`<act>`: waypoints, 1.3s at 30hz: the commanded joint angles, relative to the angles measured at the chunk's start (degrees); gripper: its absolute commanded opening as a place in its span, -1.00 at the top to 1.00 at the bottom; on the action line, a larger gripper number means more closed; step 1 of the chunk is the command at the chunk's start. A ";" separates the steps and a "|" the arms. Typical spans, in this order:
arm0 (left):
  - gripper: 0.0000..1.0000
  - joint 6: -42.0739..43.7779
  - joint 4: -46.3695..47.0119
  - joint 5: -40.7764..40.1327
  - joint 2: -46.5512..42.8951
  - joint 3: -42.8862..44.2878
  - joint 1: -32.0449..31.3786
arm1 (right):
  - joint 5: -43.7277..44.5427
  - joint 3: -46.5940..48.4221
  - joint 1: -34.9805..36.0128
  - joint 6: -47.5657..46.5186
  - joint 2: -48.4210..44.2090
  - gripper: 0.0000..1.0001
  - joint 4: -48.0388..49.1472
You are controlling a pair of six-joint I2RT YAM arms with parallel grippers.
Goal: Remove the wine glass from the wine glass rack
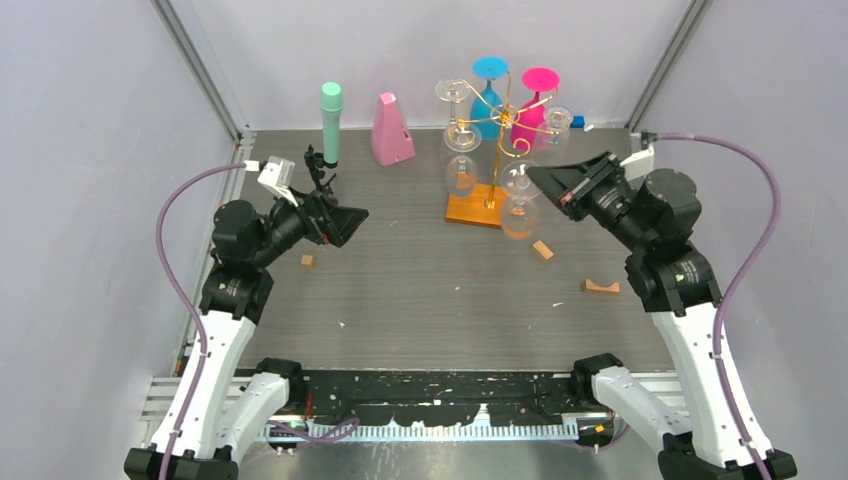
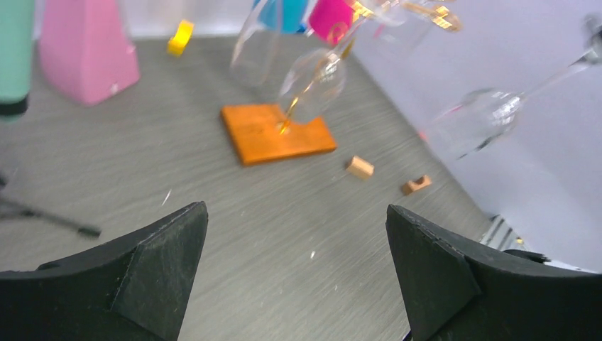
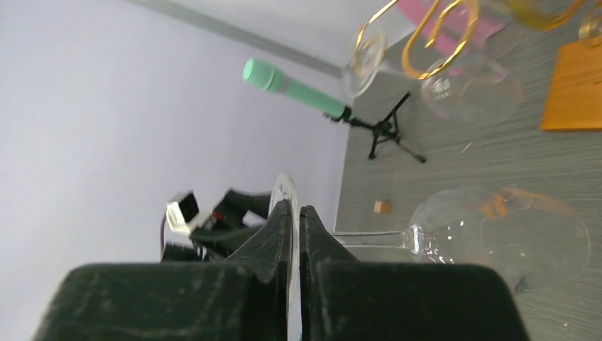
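My right gripper [image 3: 297,207] is shut on the flat foot of a clear wine glass [image 3: 497,238]. The glass's stem runs sideways to its bowl. From above, that wine glass [image 1: 518,200] hangs by the right gripper [image 1: 545,181], just right of the wine glass rack's orange-brown base [image 1: 474,209]. It looks apart from the gold wire arms [image 1: 497,120]. Clear, blue and pink glasses still hang on the rack. My left gripper [image 1: 345,222] is open and holds nothing, left of the rack. Its view shows the held glass [image 2: 490,117] and the rack base [image 2: 277,133] beyond the left gripper [image 2: 294,238].
A mint-green microphone [image 1: 330,120] on a small black tripod and a pink wedge-shaped object [image 1: 390,130] stand at the back left. Small wooden blocks lie on the table [image 1: 542,250], [image 1: 600,287], [image 1: 308,261]. White walls close in both sides.
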 commanded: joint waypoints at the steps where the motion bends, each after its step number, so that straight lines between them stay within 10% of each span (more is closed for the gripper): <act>1: -0.99 -6.63 24.41 8.50 0.69 -2.15 -0.11 | -6.92 -4.75 7.32 1.55 0.32 0.99 13.32; 7: -0.99 -8.24 29.44 16.08 4.61 -1.38 -0.19 | 0.50 -2.85 24.14 -3.59 7.68 0.99 16.78; 24: -0.99 -7.20 48.88 27.24 5.91 -7.94 -2.70 | -3.36 4.13 27.66 7.17 21.96 0.99 34.81; 39: -0.91 -4.14 61.80 18.06 16.63 -4.69 -8.71 | -7.26 8.26 28.33 6.06 24.67 0.99 32.85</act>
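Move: Some 32 cm to the right of the left hand, about 2 cm ahead and 3 cm higher, hangs the middle of the wine glass. The right hand already holds it by its foot, upside down, with the middle roughly 8 cm below that hand and 1 cm left. From the right hand, the open left gripper is some 33 cm left, 2 cm back and 11 cm lower; the rack's middle is about 9 cm ahead, 4 cm left and 17 cm down; the hanging clear glass is 6 cm ahead, 11 cm left and 8 cm down. Keeping its pinch on the foot, the right hand swings the wine glass about 20 cm left towards the left gripper, dipping and rising again, turning some 30 degrees counter-clockwise. The left hand comes right to meet it and rises a little, drawing back before easing forward; it turns clockwise and tips its still-open fingers up towards the stem. ##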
